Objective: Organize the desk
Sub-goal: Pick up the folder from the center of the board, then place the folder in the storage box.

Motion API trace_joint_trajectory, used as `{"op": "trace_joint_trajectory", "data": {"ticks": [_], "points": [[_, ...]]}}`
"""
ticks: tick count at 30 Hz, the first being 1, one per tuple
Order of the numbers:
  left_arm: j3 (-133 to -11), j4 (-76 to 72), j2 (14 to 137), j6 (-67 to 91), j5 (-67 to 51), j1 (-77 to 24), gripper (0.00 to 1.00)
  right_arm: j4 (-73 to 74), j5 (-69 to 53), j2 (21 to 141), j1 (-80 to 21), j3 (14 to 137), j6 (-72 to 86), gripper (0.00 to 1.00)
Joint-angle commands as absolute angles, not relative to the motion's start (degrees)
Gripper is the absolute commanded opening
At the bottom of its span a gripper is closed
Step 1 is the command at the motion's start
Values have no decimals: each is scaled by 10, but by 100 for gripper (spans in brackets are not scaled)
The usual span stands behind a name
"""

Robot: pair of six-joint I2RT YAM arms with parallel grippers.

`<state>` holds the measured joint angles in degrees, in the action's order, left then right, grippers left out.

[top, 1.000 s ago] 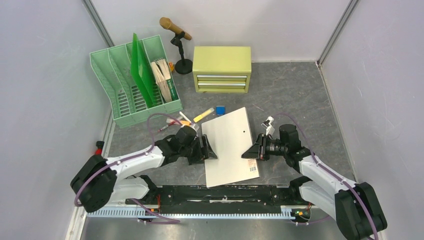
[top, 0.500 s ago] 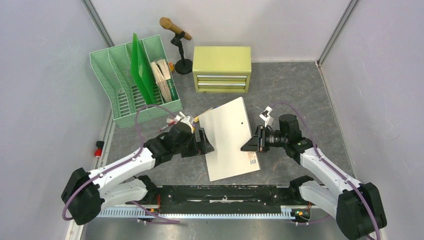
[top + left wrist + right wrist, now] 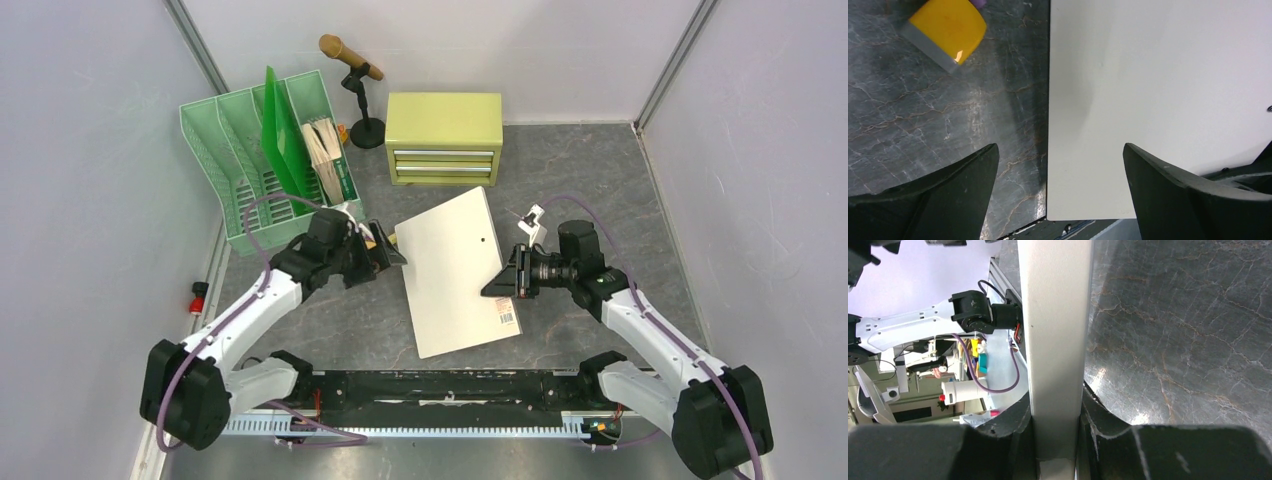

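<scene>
A flat white box [image 3: 455,270] with a barcode label at its near corner is held up, tilted, above the middle of the desk [image 3: 580,180]. My right gripper [image 3: 500,283] is shut on the box's right edge; in the right wrist view the white edge [image 3: 1055,340] runs straight up from between the gripper's [image 3: 1057,435] jaws. My left gripper [image 3: 392,252] stands open just left of the box's far left corner and holds nothing. In the left wrist view the box [image 3: 1158,100] fills the right side. Its left edge passes between the gripper's [image 3: 1060,150] spread jaws.
A green file rack [image 3: 270,165] holding folders stands back left. Beside it are a microphone on a stand [image 3: 352,62] and a yellow-green two-drawer cabinet [image 3: 444,137]. A yellow marker [image 3: 945,30] lies by my left gripper.
My left gripper opened wide, rose and moved toward the back of the desk. The right gripper kept hold of the box and shifted it slightly away.
</scene>
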<state>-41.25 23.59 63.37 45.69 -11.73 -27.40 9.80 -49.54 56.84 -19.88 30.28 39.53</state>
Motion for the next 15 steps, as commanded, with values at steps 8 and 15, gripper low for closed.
{"op": "trace_joint_trajectory", "data": {"ticks": [8, 15], "points": [[-361, 148, 545, 453, -347, -98, 100, 75, -559, 557, -201, 380, 400, 0], [-354, 69, 491, 488, -395, -62, 100, 75, -574, 559, -200, 424, 407, 0]]}}
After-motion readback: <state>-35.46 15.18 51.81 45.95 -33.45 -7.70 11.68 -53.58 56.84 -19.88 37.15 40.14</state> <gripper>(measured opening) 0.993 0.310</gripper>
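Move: To the left hand's right, about 12 cm off and some 4 cm lower, lies the middle of the white folder, roughly level with it fore and aft. The orange block is about 2 cm ahead and 2 cm left, some 10 cm down; the green rack's middle is around 23 cm ahead and 22 cm left. From the right hand, the folder's middle is about 8 cm left, 2 cm ahead and 4 cm lower; the yellow drawer box stands 29 cm ahead, 11 cm left. Lifting the folder about 5 cm, the right hand keeps its pinch on the folder's right side and barely turns. The empty left hand, fingers still wide open, swings about 4 cm left over the orange block's area, then climbs nearly 6 cm, rolling its left side down by some 20 degrees as it goes. ##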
